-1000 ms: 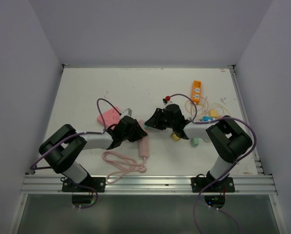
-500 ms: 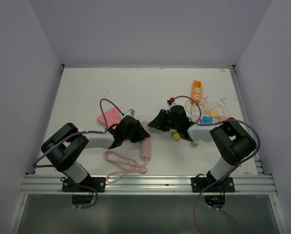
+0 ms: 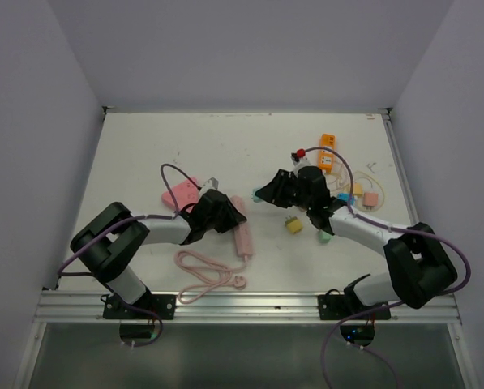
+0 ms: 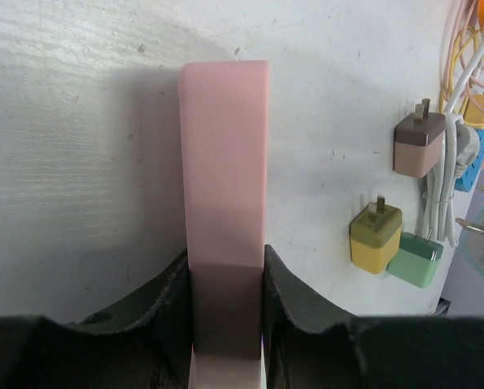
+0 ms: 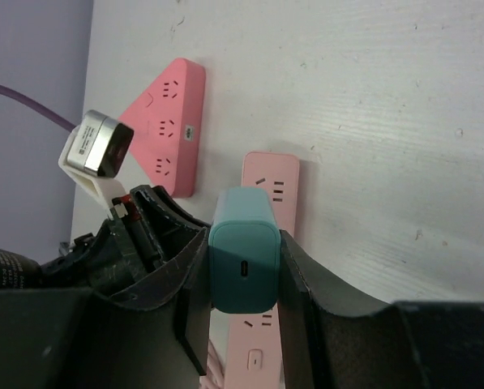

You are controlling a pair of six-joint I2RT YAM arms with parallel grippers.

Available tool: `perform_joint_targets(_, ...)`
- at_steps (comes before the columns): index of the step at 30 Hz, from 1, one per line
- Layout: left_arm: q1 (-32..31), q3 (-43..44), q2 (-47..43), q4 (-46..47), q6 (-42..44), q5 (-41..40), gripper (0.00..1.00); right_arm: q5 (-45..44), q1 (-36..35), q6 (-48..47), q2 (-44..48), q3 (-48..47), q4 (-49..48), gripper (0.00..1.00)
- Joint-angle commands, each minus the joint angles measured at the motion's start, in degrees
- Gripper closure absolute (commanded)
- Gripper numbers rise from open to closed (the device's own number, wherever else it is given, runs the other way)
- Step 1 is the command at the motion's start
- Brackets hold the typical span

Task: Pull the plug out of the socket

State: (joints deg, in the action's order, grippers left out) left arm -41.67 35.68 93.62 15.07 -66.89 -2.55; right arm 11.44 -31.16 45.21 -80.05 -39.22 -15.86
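Observation:
A long pink socket strip (image 4: 225, 154) lies flat on the white table, and my left gripper (image 4: 225, 259) is shut across its far end. From above, that gripper (image 3: 224, 212) sits at the strip's (image 3: 242, 233) far end. The teal plug (image 5: 242, 212) is clamped in my right gripper (image 5: 243, 243), lifted over the strip (image 5: 271, 185), whose slots show past it. Seen from the top, the right gripper (image 3: 267, 192) holds the plug (image 3: 257, 194) just right of the strip's end and apart from it. The plug's prongs are hidden.
A pink triangular socket block (image 3: 179, 194) lies left of the strip, and the strip's pink cord (image 3: 209, 271) coils near the front edge. Yellow (image 3: 293, 226) and green (image 3: 323, 236) chargers, a blue one (image 3: 344, 197), cables and an orange strip (image 3: 326, 152) crowd the right side.
My right arm has stretched out to the right, carrying the teal plug slightly right and away from the strip. The left gripper and strip have shifted a little.

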Motion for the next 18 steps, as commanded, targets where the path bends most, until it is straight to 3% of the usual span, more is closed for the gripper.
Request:
perform_joint_targets(1,1.07,-3.95,4.29,-18.41,1.94,-8.44,1.00,1.75,1.97,0.67,1.30,0.64,-2.43,1.00)
perform_joint_targets(14,1.07,-4.75,3.14,-14.04,3.96,-6.51,1.00,0.34,15.07,-1.44,2.97,7.84,2.24,1.00)
perform_joint_targets(18,1.15,-4.13,3.14,-13.40,5.80,-5.89,1.00,0.86,15.78,-1.27,0.69,8.37,1.88,0.84)
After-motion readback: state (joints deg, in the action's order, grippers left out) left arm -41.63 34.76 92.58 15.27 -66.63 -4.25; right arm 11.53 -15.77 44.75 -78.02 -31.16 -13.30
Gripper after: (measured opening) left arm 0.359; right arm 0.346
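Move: The right hand, with the teal plug already clear of the strip, hangs some 11 cm above table-plug height; the brown plug beside the clear patch of table lies about 12 cm to its right and 2 cm ahead. The yellow plug is 6 cm right and 5 cm back, the green one 15 cm right and 8 cm back, and the pink strip's middle 11 cm left and 7 cm back. From the left hand, the brown plug is roughly 25 cm right and 6 cm ahead, level. The right hand keeps the teal plug pinched and swings it away from the pink strip, about 10 cm to the right while sinking some 5 cm, towards the table by the brown plug, turning about 15 degrees clockwise and easing off sideways near the end. The left hand stays in place with its fingers still shut on the pink strip, holding it down by the table. ##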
